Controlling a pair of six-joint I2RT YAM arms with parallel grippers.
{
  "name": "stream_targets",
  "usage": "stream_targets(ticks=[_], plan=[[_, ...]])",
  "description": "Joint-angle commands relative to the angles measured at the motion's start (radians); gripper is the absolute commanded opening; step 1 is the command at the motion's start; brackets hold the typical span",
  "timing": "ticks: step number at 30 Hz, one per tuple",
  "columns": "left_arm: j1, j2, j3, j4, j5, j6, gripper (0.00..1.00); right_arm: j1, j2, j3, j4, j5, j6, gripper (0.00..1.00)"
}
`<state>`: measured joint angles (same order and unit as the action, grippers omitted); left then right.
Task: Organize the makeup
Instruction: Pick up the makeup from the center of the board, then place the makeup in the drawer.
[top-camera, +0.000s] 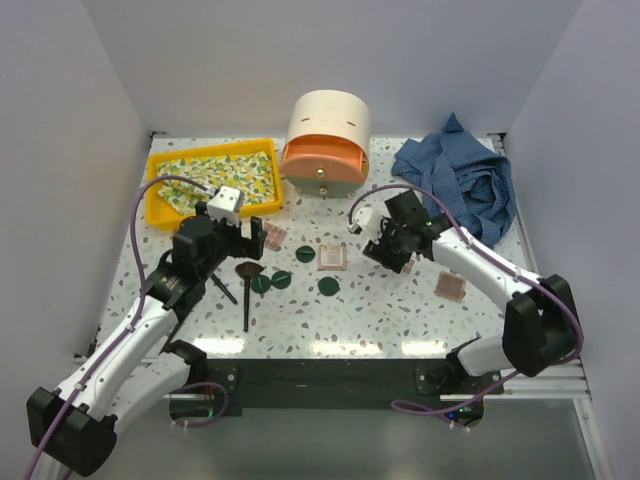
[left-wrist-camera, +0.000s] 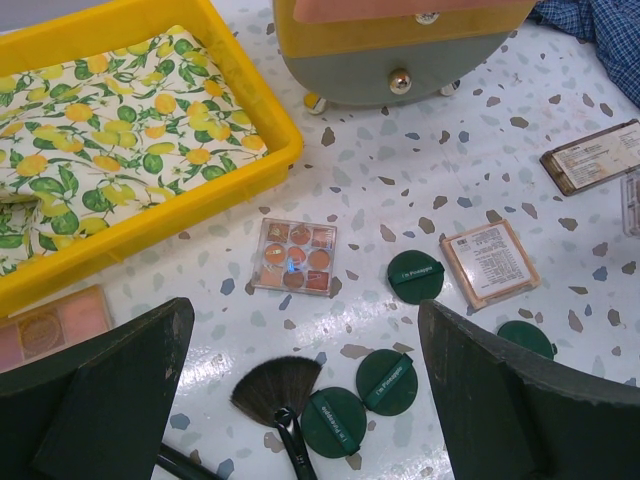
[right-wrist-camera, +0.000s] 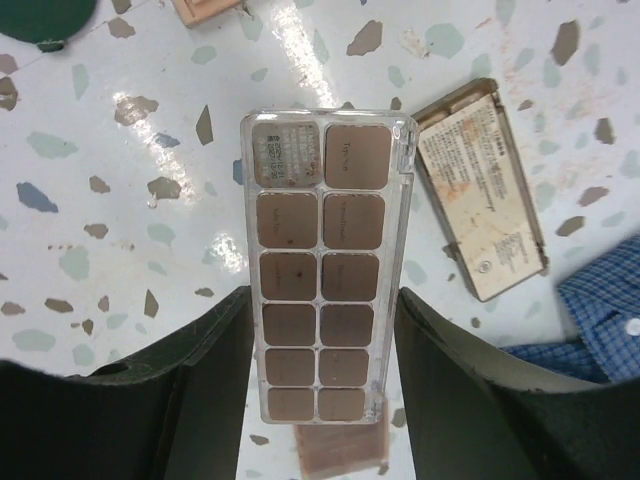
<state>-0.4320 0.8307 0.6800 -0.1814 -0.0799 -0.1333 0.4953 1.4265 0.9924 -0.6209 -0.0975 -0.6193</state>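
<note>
My right gripper (right-wrist-camera: 322, 300) is shut on a long clear palette (right-wrist-camera: 325, 270) of brown pans, one finger against each long side. Under its near end shows a pink-brown palette (right-wrist-camera: 342, 452), and a tan one (right-wrist-camera: 485, 190) lies face down to the right. My left gripper (left-wrist-camera: 305, 310) hangs open over the table, nothing between its fingers. Below it lie a fan brush (left-wrist-camera: 275, 390) and two dark green discs (left-wrist-camera: 334, 422) (left-wrist-camera: 386, 381). A nine-pan palette (left-wrist-camera: 294, 257) and a labelled square palette (left-wrist-camera: 490, 263) lie farther off. From above, the right gripper (top-camera: 395, 250) is right of centre.
A yellow tray (top-camera: 160, 215) lined with a leaf-patterned cloth (top-camera: 220, 175) stands at the back left. A cream and orange round case (top-camera: 325, 140) sits at the back centre. A blue cloth (top-camera: 460, 180) is heaped at the back right. More discs (top-camera: 328, 287) dot the middle.
</note>
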Motion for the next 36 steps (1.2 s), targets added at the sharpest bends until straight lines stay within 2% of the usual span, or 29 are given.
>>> stream_targets(ticks=[1, 10, 19, 25, 31, 36], plan=[[0.006, -0.013, -0.002, 0.026, -0.009, 0.026, 1.0, 0.002, -0.087, 0.092, -0.106, -0.024, -0.125, 0.08], [0.006, -0.012, -0.002, 0.023, -0.011, 0.026, 1.0, 0.002, -0.129, 0.261, -0.241, -0.08, -0.186, 0.07], [0.006, -0.004, -0.002, 0.023, -0.017, 0.026, 1.0, 0.003, -0.078, 0.486, -0.326, -0.154, -0.237, 0.07], [0.006, 0.001, -0.003, 0.022, -0.029, 0.026, 1.0, 0.038, 0.096, 0.711, -0.289, -0.12, -0.261, 0.07], [0.006, 0.005, -0.005, 0.019, -0.052, 0.029, 1.0, 0.084, 0.33, 1.056, -0.195, 0.004, -0.247, 0.08], [0.006, 0.01, -0.005, 0.016, -0.066, 0.032, 1.0, 0.106, 0.448, 1.187, -0.108, 0.057, -0.261, 0.11]])
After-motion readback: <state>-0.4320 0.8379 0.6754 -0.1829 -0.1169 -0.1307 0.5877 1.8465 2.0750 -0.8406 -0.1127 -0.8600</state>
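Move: My right hand already holds the clear makeup palette just off the board. The open top drawer of the round cabinet lies about 22 cm ahead, 16 cm to the left and some 8 cm higher. About 7 cm below the hand are the labelled long palette, 9 cm ahead and 2 cm right, and the square palette, 3 cm ahead and 14 cm left. From my left hand the drawer is about 22 cm ahead, 18 cm right and 4 cm lower. With my right fingers still pinching the clear palette, I first lift almost straight up for about 15 cm. Then I swing quickly forward and left while still climbing, towards the open top drawer, tipping the fingers up from pointing down by roughly 25 degrees and turning them a little counter-clockwise. ##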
